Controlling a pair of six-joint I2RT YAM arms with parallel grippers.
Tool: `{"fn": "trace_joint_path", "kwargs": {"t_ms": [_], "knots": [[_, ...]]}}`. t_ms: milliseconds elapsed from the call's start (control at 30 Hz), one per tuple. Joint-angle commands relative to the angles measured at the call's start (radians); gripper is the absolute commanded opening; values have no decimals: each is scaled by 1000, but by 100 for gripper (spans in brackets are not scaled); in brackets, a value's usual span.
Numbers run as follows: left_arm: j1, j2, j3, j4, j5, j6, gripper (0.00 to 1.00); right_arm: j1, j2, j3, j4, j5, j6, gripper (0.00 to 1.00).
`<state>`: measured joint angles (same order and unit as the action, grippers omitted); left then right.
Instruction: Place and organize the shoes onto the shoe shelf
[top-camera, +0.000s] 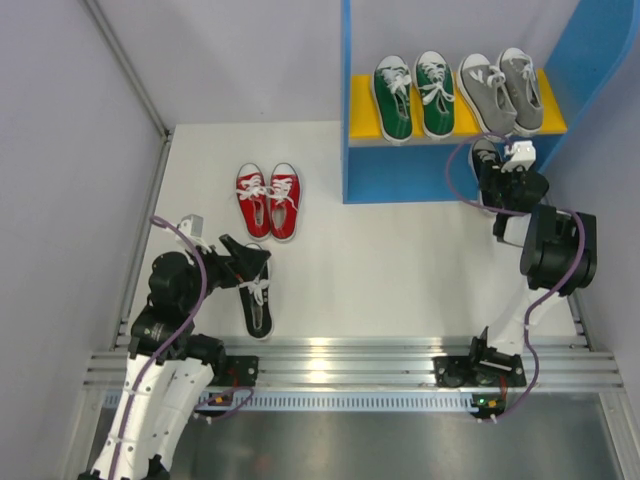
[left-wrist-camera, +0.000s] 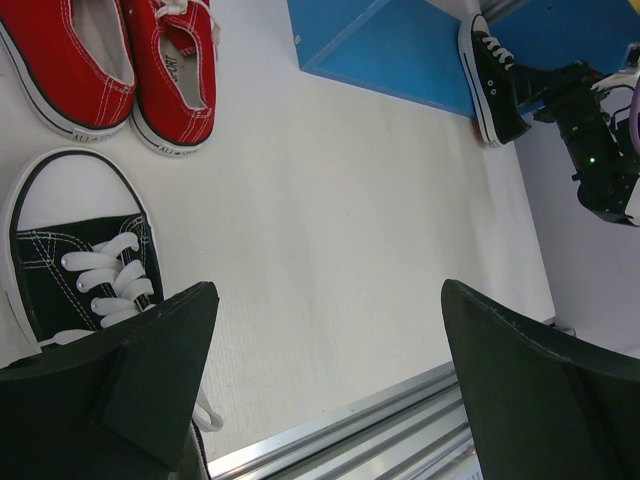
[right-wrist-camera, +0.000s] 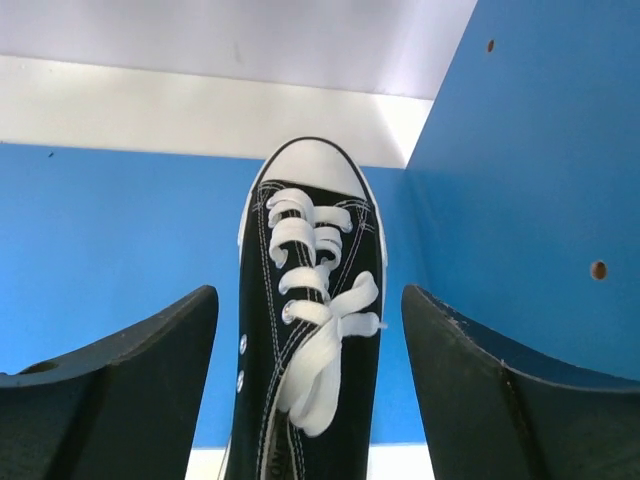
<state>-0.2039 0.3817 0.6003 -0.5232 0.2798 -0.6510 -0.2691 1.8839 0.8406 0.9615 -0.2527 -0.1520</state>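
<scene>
The shoe shelf (top-camera: 400, 178) stands at the back right, with a green pair (top-camera: 413, 95) and a grey pair (top-camera: 500, 92) on its yellow board (top-camera: 361, 112). One black shoe (right-wrist-camera: 310, 330) rests on the blue lower level by the right wall, toe inward. My right gripper (right-wrist-camera: 308, 300) is open around it, with a gap between each finger and the shoe. The other black shoe (top-camera: 258, 300) lies on the table under my open left gripper (top-camera: 250, 264), whose jaws hold nothing. The red pair (top-camera: 268, 200) sits on the table left of the shelf.
A metal rail (top-camera: 340, 360) runs along the near table edge. Grey walls close in the left and back sides. The shelf's blue side wall (right-wrist-camera: 530, 180) is close to my right finger. White table surface (left-wrist-camera: 350, 250) lies between the red pair and the shelf.
</scene>
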Motion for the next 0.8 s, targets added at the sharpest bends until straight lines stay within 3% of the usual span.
{"fn": "trace_joint_path", "kwargs": {"t_ms": [0,500,767], "knots": [[-2,-17,4,57,10,21,99,-2,-51,-31,112,-2,19,74],[-3,-63,10,32,25,10,99,-2,-180,-161,3,-26,-75,73],[-2,-72,16,31,39,-6,99,13,-357,-267,-52,21,-133,72]]}}
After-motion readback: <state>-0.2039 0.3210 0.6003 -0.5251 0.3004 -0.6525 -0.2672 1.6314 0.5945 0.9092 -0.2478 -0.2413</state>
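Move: The black shoe I have just set on the bottom shelf sits between and below my open right fingers, its middle some 3 cm ahead, dead in line and about 6 cm down. The shelf's right wall is roughly 11 cm to the right, 3 cm ahead; the grey pair rests about 17 cm higher, 4 cm ahead and 2 cm left. From my idle left hand the set-down shoe lies about 34 cm ahead, 71 cm right and 15 cm lower. With the fingers already open around the set-down black shoe, I draw my right hand straight back towards my base, about 6 cm, slowly at first and then faster, keeping it level along the shoe towards its heel and out of the bottom shelf. The fingers stay open and keep pointing forward. My left hand only eases up and back about 1.5 cm. ##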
